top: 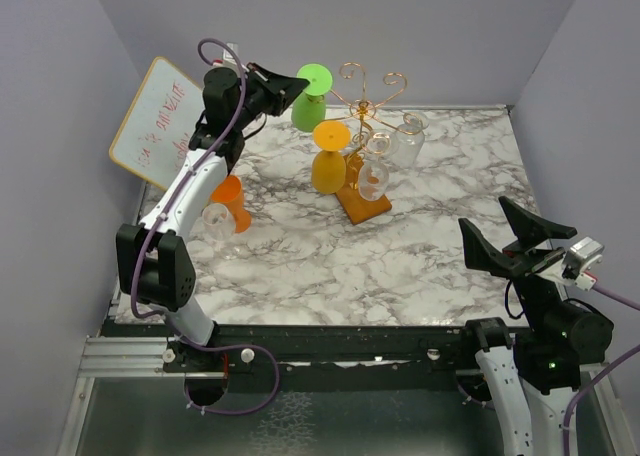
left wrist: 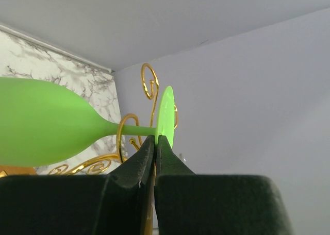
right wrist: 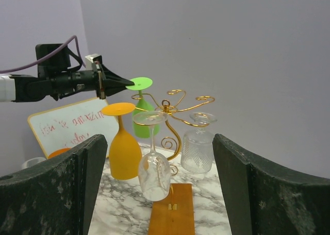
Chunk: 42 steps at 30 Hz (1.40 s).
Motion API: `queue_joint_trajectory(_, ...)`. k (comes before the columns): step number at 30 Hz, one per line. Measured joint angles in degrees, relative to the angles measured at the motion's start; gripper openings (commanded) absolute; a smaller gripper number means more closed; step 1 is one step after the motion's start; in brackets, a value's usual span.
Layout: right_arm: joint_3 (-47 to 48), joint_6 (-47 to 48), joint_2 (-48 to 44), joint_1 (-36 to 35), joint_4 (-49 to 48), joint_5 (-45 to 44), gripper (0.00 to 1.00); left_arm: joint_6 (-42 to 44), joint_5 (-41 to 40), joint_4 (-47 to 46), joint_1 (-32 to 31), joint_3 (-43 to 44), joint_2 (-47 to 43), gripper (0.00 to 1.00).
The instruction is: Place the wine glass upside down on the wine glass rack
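Note:
The green wine glass (top: 309, 110) hangs upside down at the back left of the wine glass rack (top: 366, 103), a gold wire stand on an orange-brown wooden base (top: 363, 205). My left gripper (top: 298, 82) is shut on the rim of its flat foot (left wrist: 166, 115). In the right wrist view the foot (right wrist: 139, 83) sits just above a curled arm, with the stem beside the wire; I cannot tell if it rests there. My right gripper (top: 515, 238) hovers open and holds nothing at the near right.
A yellow glass (top: 328, 163), a clear wine glass (top: 373, 179) and a patterned clear glass (top: 408, 142) hang inverted on the rack. An orange glass (top: 233, 200) and a clear glass (top: 217, 219) stand under the left arm. A white board (top: 152, 123) leans at the back left.

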<state>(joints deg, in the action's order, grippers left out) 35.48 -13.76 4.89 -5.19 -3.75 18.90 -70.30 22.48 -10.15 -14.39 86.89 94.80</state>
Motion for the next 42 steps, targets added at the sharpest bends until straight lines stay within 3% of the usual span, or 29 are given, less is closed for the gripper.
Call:
queue_joint_trajectory(12,0.0,-0.9,0.0,0.0,-0.1,0.1,0.88,0.3,0.0,0.3,0.8,-6.6,-4.0,0.0)
queue_joint_trajectory(22,0.0,-1.5,0.0,0.0,0.0,0.0,0.87,3.7,1.3,4.8,1.7,-6.6,-5.7,0.14)
queue_joint_trajectory(27,0.0,-1.5,0.0,0.0,0.1,0.0,0.87,4.4,2.8,5.9,2.1,-6.6,-5.7,0.3)
queue_joint_trajectory(34,0.0,-1.5,0.0,0.0,1.0,-0.3,0.87,7.6,3.3,9.0,2.0,-6.8,-6.6,0.67)
queue_joint_trajectory(39,0.0,-2.7,0.5,0.0,3.7,-1.3,0.89,13.6,-0.9,17.3,2.0,-9.2,-13.0,0.87)
queue_joint_trajectory(42,0.0,-3.9,2.3,0.0,5.7,-1.7,0.9,18.6,-5.5,23.3,2.0,-11.5,-18.6,0.92)
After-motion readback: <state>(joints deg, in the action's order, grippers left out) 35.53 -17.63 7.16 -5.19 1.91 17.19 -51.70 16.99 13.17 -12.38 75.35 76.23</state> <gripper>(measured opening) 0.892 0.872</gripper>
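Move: The left hand still pinches the upside-down green wine glass by its foot, with the rack's left hook straight out level, about 2 cm to the right and 3 cm below. From this hand the rack's hub is some 10 cm right and 3 cm back; the hanging yellow glass lies 9 cm back, 5 cm right, 10 cm down. From the right hand that hook is roughly 28 cm ahead, 28 cm left, 4 cm lower. Left hand lowers the green glass about 3 cm onto the hook, opens, retreats back-left; right hand dips late. ##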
